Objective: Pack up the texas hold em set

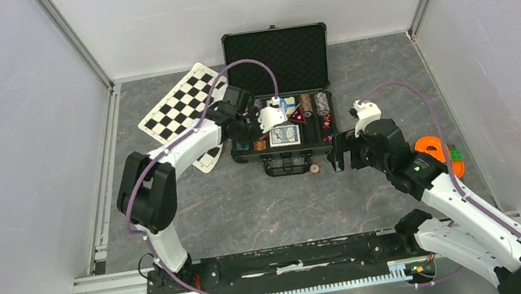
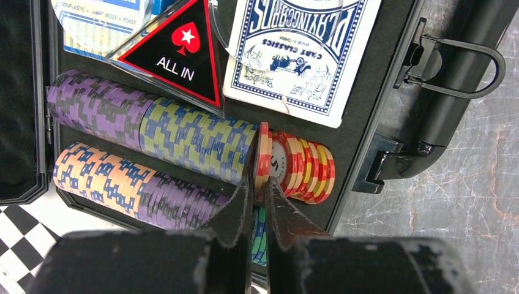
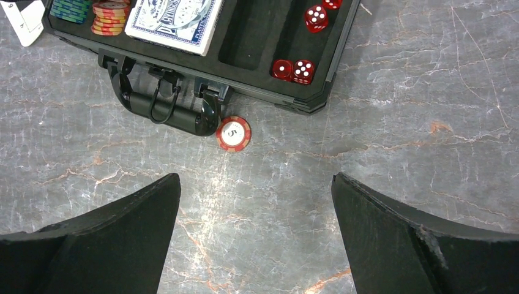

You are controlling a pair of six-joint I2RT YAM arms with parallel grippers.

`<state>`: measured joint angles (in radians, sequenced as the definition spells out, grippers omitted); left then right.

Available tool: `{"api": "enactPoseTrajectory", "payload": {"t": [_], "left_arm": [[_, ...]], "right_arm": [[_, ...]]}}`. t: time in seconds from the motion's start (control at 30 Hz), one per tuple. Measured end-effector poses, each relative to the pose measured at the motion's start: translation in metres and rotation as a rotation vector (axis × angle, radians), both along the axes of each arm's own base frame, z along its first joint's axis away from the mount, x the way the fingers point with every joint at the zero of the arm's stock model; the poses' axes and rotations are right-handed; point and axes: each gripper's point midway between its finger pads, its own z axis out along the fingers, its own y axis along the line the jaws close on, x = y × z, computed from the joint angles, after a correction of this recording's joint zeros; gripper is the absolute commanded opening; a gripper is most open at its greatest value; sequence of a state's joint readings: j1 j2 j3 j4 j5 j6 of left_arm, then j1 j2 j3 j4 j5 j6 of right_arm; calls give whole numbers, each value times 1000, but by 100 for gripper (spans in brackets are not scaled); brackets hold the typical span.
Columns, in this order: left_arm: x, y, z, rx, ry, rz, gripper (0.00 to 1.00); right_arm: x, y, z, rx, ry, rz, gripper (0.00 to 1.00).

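Observation:
The black case (image 1: 276, 57) lies open mid-table, lid up at the back. My left gripper (image 2: 264, 184) is over its chip slots, shut on the edge of a red striped poker chip (image 2: 264, 153) that stands upright against a short red-and-yellow stack (image 2: 309, 168). Rows of purple, yellow and orange chips (image 2: 153, 131), a blue card deck (image 2: 300, 55) and an "ALL IN" button (image 2: 177, 55) lie beside it. My right gripper (image 3: 256, 177) hangs open over bare table. A loose red chip (image 3: 233, 133) lies flat by the case handle (image 3: 165, 113). Red dice (image 3: 294, 70) sit in the case.
A black-and-white checkered board (image 1: 185, 111) lies left of the case, partly under my left arm. An orange tape-like roll (image 1: 431, 147) and a small green object (image 1: 455, 156) sit at the right beside my right arm. Grey walls enclose the table on three sides.

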<state>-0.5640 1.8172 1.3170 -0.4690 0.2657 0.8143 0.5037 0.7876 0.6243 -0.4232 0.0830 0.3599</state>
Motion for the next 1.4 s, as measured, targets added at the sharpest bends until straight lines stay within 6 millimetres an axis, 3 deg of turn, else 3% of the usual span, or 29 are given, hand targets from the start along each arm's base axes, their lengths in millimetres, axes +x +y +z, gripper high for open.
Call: {"api": "enactPoseTrajectory", "payload": {"t": [0.2, 0.53, 0.8, 1.4], "left_arm": [[0, 3, -3, 57, 30, 11, 2], [1, 7, -9, 81, 27, 24, 22], [3, 9, -10, 71, 3, 47, 30], [4, 15, -5, 62, -21, 91, 39]], "right_arm": [[-1, -1, 2, 3, -5, -2, 99], [-2, -2, 1, -2, -1, -6, 99], [-5, -6, 9, 7, -29, -16, 99], [-6, -8, 7, -2, -20, -21, 99]]}}
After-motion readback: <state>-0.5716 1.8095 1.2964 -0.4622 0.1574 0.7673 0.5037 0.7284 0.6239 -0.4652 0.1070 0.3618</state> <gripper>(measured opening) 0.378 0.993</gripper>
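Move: The red chips pinched in the left hand stand over the near end of the second chip channel; their gap lies right beneath, about 2 cm down. The row of red chips is some 3 cm back and 1 cm right of the hand, the olive-blue chips about 4 cm ahead. Dark green chips sit 4 cm left and 2 cm back, the card deck 8 cm right and 1 cm back. From the right hand the gap is roughly 23 cm left, 10 cm ahead and 9 cm lower. The pinched red chips are lowered about 1 cm into the gap between the olive-blue chips and the red row, then the left fingers let go, opening from nearly shut to over a third. The hand eases about 1.5 cm left overall, towards the dark green chips, rising half a centimetre at the end and turning slightly counter-clockwise. ##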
